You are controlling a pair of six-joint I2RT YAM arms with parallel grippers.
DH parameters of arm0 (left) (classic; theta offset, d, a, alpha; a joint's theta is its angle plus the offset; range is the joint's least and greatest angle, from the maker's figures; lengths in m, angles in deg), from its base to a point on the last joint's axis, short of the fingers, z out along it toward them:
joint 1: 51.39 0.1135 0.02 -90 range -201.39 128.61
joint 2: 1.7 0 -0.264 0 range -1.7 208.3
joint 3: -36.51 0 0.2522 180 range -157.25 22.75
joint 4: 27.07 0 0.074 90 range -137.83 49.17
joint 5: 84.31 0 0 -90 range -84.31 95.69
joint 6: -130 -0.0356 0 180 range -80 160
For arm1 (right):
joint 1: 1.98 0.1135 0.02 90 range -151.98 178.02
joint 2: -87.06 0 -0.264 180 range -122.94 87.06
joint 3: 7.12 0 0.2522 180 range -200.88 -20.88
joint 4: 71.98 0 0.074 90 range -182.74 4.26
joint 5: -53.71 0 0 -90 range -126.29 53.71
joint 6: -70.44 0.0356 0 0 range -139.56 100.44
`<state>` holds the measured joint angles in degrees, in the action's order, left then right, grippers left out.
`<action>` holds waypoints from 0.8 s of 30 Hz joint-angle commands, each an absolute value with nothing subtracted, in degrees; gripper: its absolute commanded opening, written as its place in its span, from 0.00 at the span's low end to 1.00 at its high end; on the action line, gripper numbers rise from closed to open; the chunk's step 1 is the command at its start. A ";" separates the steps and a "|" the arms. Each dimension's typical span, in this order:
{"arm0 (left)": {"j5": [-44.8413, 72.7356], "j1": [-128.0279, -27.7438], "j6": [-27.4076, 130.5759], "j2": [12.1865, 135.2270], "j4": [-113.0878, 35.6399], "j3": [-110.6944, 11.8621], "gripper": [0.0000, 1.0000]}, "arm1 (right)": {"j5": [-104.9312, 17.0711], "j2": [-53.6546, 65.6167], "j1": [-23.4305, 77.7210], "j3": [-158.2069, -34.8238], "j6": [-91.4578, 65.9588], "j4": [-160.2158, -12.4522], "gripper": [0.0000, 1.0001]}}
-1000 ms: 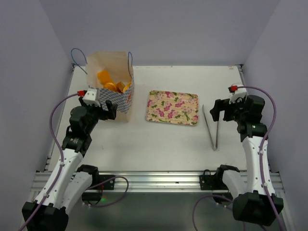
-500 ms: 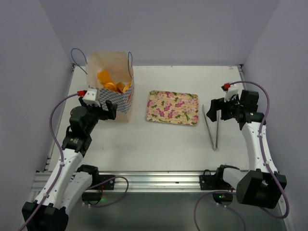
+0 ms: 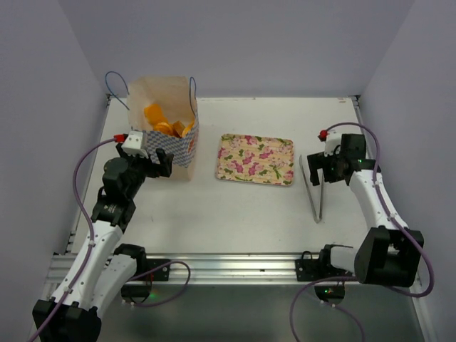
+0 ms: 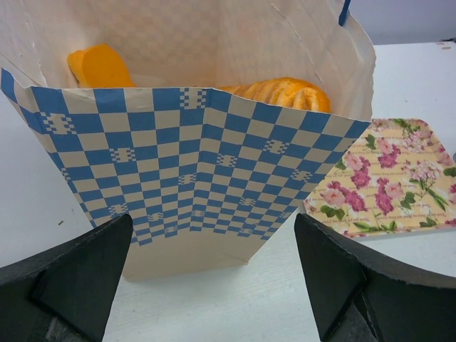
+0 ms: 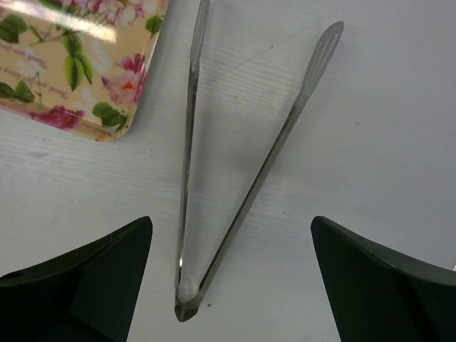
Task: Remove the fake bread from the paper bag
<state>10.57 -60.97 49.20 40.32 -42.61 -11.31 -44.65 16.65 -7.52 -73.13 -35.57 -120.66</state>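
The paper bag (image 3: 165,135) stands upright at the far left of the table, its mouth open. Golden-orange fake bread (image 3: 164,122) shows inside it. In the left wrist view the checkered bag wall (image 4: 192,178) fills the frame, with a braided loaf (image 4: 281,92) and an orange piece (image 4: 100,65) above its rim. My left gripper (image 3: 161,166) (image 4: 214,224) is open and empty just in front of the bag's near side. My right gripper (image 3: 318,169) (image 5: 232,221) is open and empty at the right, just above metal tongs (image 5: 281,132).
A floral tray (image 3: 255,159) lies mid-table, to the right of the bag; it also shows in the left wrist view (image 4: 385,178) and in the right wrist view (image 5: 78,64). The tongs (image 3: 313,192) lie on the table right of the tray, hinge towards me.
My right arm has moved down, bringing its gripper over the tongs. The left arm, bag and bread have not moved.
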 commanded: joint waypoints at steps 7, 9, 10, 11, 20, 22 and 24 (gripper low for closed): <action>10.43 -61.32 48.53 40.40 -40.39 -12.93 1.00 | -41.30 9.29 -2.69 -71.33 -37.85 -120.72 0.99; 10.61 -61.32 48.62 40.40 -40.39 -12.75 1.00 | -41.04 7.62 -2.68 -72.64 -37.32 -120.89 0.99; 10.52 -61.32 48.62 40.49 -40.39 -12.75 1.00 | -40.86 6.74 -2.68 -73.00 -37.23 -121.16 0.99; 10.61 -61.32 48.62 40.75 -40.48 -12.93 1.00 | -40.86 4.99 -2.68 -73.52 -37.23 -121.51 0.99; 10.87 -61.32 48.62 41.45 -40.56 -13.11 1.00 | -39.01 1.63 -2.51 -71.95 -37.76 -120.37 0.99; 11.05 -61.32 48.62 41.72 -40.56 -13.19 1.00 | -39.10 0.67 -2.51 -72.03 -37.58 -120.28 0.99; 11.31 -61.32 48.70 41.89 -40.65 -13.28 1.00 | -39.27 -0.82 -2.51 -72.56 -37.49 -120.63 0.99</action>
<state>10.88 -60.97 49.22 41.61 -42.67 -11.31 -40.02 0.98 -2.63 -71.53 -37.41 -121.20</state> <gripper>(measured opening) 0.995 0.987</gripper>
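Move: The tongs lie open on the table below the right hand, their middle about 11 cm down, 1 cm ahead and level sideways, with the joined end towards the robot's base. The flowered tray sits some 11 cm farther out and 21 cm to the right hand's left, also about 11 cm below. From the left hand the tongs are roughly 52 cm to the right, 1 cm ahead and 22 cm down. Lower the right gripper about 8 cm over the tongs, easing back some 2 cm towards their joined end, and tip the fingers nearly 20 degrees steeper so they point mostly down. Keep the fingers wide open, one on each side of the tongs' two arms; slow to a stop just above the table. ##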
